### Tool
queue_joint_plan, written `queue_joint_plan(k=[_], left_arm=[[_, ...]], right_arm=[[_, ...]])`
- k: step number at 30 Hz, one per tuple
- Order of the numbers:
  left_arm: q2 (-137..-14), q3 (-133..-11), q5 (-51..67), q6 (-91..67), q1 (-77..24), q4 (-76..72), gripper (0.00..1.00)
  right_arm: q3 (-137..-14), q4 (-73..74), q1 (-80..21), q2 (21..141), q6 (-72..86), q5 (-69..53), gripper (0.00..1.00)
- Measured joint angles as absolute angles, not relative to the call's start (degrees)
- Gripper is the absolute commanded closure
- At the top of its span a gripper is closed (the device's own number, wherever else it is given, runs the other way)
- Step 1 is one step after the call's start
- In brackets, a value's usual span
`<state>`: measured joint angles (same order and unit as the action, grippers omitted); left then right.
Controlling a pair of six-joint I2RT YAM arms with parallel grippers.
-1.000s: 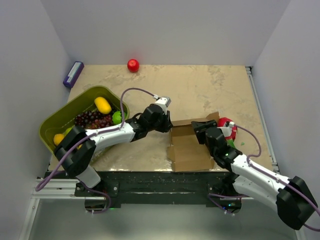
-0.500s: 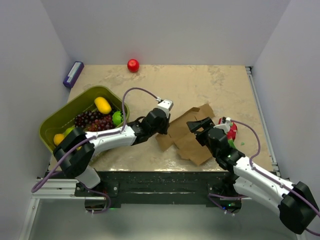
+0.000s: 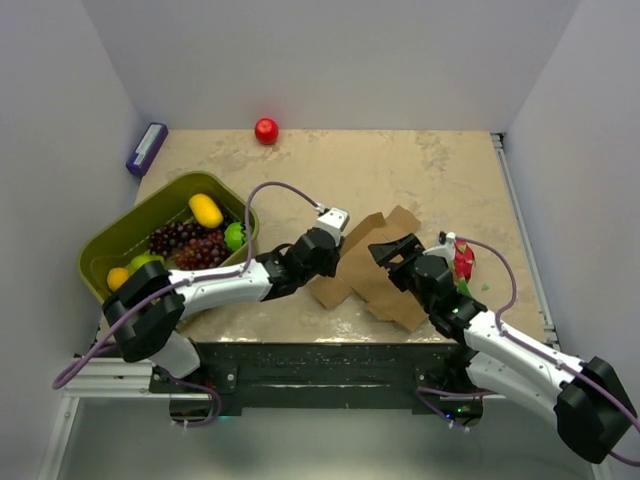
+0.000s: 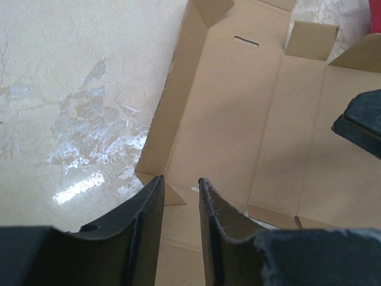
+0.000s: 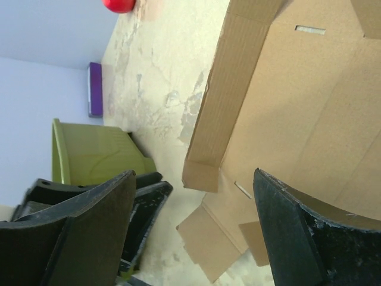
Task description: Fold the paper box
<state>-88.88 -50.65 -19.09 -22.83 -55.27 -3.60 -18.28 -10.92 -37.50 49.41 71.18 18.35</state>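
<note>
The paper box (image 3: 362,283) is an unfolded sheet of brown cardboard lying skewed near the table's front edge, with some flaps standing up. My left gripper (image 3: 335,260) is at its left side. In the left wrist view the sheet (image 4: 238,119) lies under the left gripper (image 4: 180,182), whose jaws stand a narrow gap apart with nothing between them. My right gripper (image 3: 396,247) hovers over the sheet's right part. In the right wrist view the right gripper (image 5: 193,174) is wide open above the cardboard (image 5: 297,107) and a raised side flap (image 5: 229,89).
An olive-green basket (image 3: 107,243) with fruit stands at the left. A red ball (image 3: 266,130) and a purple block (image 3: 147,148) lie at the back. A red object (image 3: 463,258) sits right of the sheet. The table's front edge is close to the sheet.
The cardboard sheet has swung from square to diagonal and shifted left. The right jaws have opened wide. The left gripper has stayed by the sheet's left side and its jaws have parted slightly.
</note>
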Motion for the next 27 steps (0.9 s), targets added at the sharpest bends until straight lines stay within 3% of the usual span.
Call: queue_joint_plan(k=[12, 16, 27], left_arm=[[-88.05, -51.18, -15.25, -19.90, -51.03, -1.26, 0.27], [-89.95, -52.86, -13.28, -19.92, -49.23, -0.08, 0.25], [-100.77, -59.79, -9.74, -20.05, -49.23, 5.89, 0.32]], right_arm=[[-15.33, -5.06, -37.50, 43.33, 68.25, 18.06, 0.17], [-15.33, -3.70, -37.50, 41.69, 67.83, 18.11, 0.16], [-15.33, -1.56, -37.50, 40.29, 67.33, 18.09, 0.17]])
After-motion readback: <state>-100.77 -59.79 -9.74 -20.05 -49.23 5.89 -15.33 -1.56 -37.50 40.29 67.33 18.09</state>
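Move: Some 7 cm below the left hand and about 3 cm ahead, with no sideways offset, is the small tab at the near end of the box's raised side wall. The wall's middle lies about 9 cm ahead and 5 cm right of the hand; the bottom panel's middle is 2 cm ahead and 8 cm right. From the right hand the tab lies about 4 cm ahead, 10 cm left and 9 cm below. Opening its fingers from partly open to wide, the left hand eases forward about 2 cm, swings briefly left and back, then sinks some 5 cm towards the tab, tipping about 10 degrees further down, so the spread fingers come to either side of it. The wide-open right hand backs off about 3 cm to its rear right, sinking some 2 cm. ##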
